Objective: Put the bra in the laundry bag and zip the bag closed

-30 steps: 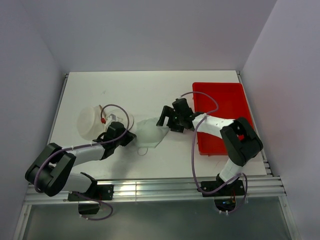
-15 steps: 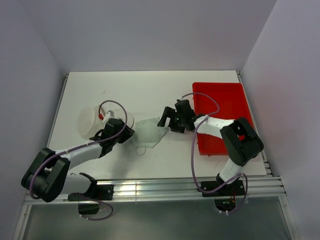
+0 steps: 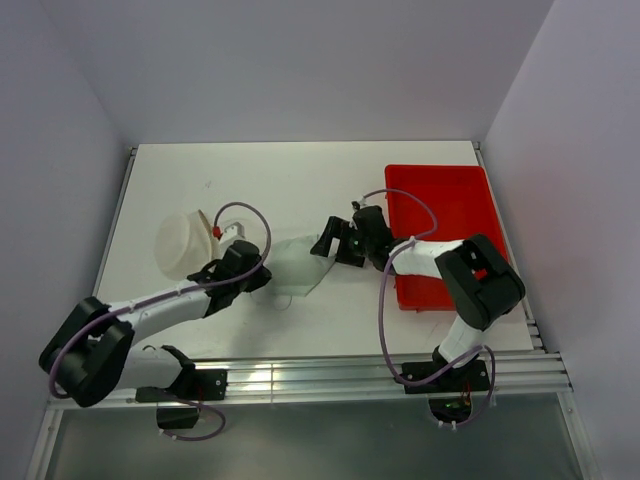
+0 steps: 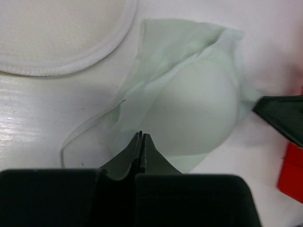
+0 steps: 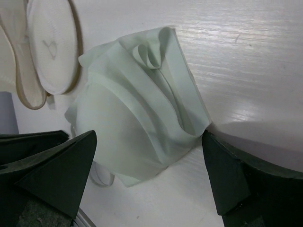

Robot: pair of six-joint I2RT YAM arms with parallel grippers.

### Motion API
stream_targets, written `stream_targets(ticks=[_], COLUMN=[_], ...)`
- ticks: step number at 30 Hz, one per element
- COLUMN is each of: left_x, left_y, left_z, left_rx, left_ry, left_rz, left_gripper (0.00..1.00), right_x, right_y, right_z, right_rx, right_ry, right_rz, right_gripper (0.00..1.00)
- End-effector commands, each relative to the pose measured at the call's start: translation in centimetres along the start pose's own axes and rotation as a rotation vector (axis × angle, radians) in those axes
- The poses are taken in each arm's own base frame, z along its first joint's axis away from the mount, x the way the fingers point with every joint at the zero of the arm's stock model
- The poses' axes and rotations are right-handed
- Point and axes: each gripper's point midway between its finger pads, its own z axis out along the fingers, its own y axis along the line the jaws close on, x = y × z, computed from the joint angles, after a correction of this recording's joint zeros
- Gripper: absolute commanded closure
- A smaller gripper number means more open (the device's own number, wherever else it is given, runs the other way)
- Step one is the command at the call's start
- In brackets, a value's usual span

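The bra (image 3: 297, 264), a small pale garment with a rounded cup, lies crumpled on the white table between my two grippers. It also shows in both wrist views (image 4: 189, 109) (image 5: 137, 118). The cream laundry bag (image 3: 184, 244) sits just left of it, and its round face with a dark outline shows in the right wrist view (image 5: 49, 47). My left gripper (image 4: 141, 135) is shut, its tips over the bra's near edge; I cannot tell whether fabric is pinched. My right gripper (image 5: 148, 138) stands wide open, straddling the bra's other side, its fingers apart from the cloth.
A red plastic tray (image 3: 450, 195) stands at the right of the table, close behind the right wrist. The left arm's cable loops above the laundry bag. Grey walls enclose the table on three sides.
My left gripper opened and shut again, ending a little further right at the bra's edge. The right gripper stayed open and edged slightly left. The bra barely shifted.
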Motion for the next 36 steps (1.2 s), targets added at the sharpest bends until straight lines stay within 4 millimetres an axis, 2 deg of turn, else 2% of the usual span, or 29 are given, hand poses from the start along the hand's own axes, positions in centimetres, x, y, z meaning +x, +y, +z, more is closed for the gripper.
stream_targets(ticks=[1,7,12,15,18,19,22,28,33,34,35,36], left_x=[0.3,0.7,0.5,1.2,1.9,2.3,2.7,3.0,3.3,3.2,3.3,3.3], left_y=[0.4,1.2,0.4,0.7,1.1,1.4,1.7,1.6,1.6,1.6,1.8,1.8], left_z=[1.3,3.9,5.7,6.7,7.3,7.6,8.1,8.4,8.2,8.2,8.1,8.1], left_rx=[-0.05,-0.132,-0.149,-0.17,-0.176,-0.186,-0.201,-0.188,-0.179,-0.183,-0.187,-0.186], left_ry=[-0.017,-0.036,-0.033,-0.009,0.011,0.022,0.037,0.056,0.064,0.061,0.063,0.062], left_rz=[0.03,0.07,0.092,0.107,0.11,0.116,0.127,0.124,0.118,0.121,0.125,0.125], left_gripper=[1.0,1.0,1.0,1.0,1.0,1.0,1.0,1.0,1.0,1.0,1.0,1.0], right_x=[0.0,0.5,1.5,1.7,1.7,1.5,1.5,1.3,1.5,2.1,1.6,0.8], right_y=[0.5,0.4,0.2,0.7,1.6,2.7,4.1,5.8,5.0,3.9,3.9,3.0], right_z=[0.5,1.3,2.3,2.7,2.8,2.5,2.0,0.7,0.3,0.6,0.3,0.7], right_rx=[-0.077,-0.116,-0.155,-0.197,-0.255,-0.31,-0.381,-0.463,-0.416,-0.35,-0.319,-0.244], right_ry=[-0.02,-0.022,0.008,0.01,0.012,0.011,0.026,0.034,0.029,0.044,0.025,-0.017], right_rz=[-0.021,-0.016,0.013,0.029,0.059,0.056,0.097,0.24,0.41,0.44,0.402,0.384], right_gripper=[0.0,0.0,0.0,0.0,0.0,0.0,0.0,0.0,0.0,0.0,0.0,0.0])
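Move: The bra lies flat just off my closed left fingertips, its middle about 4 cm ahead, 6 cm to the right and 5 cm below. The laundry bag's round panel is some 8 cm ahead and 6 cm left of those tips, the bag's body about 18 cm left and 8 cm ahead. From my open right hand the bra's middle is roughly 8 cm left, 2 cm back and a little below; the red tray's middle sits about 26 cm right and 3 cm ahead. With my left fingers shut, I drop about 4 cm to the bra's near-left edge, by the strap, then sweep level some 7 cm forward and 4 cm right, pushing the cloth towards my right hand, and stop. My wide-open right hand slides about 4 cm left to meet the bra, then eases 2 cm back, rolling nearly 30 degrees so its left side rises. ##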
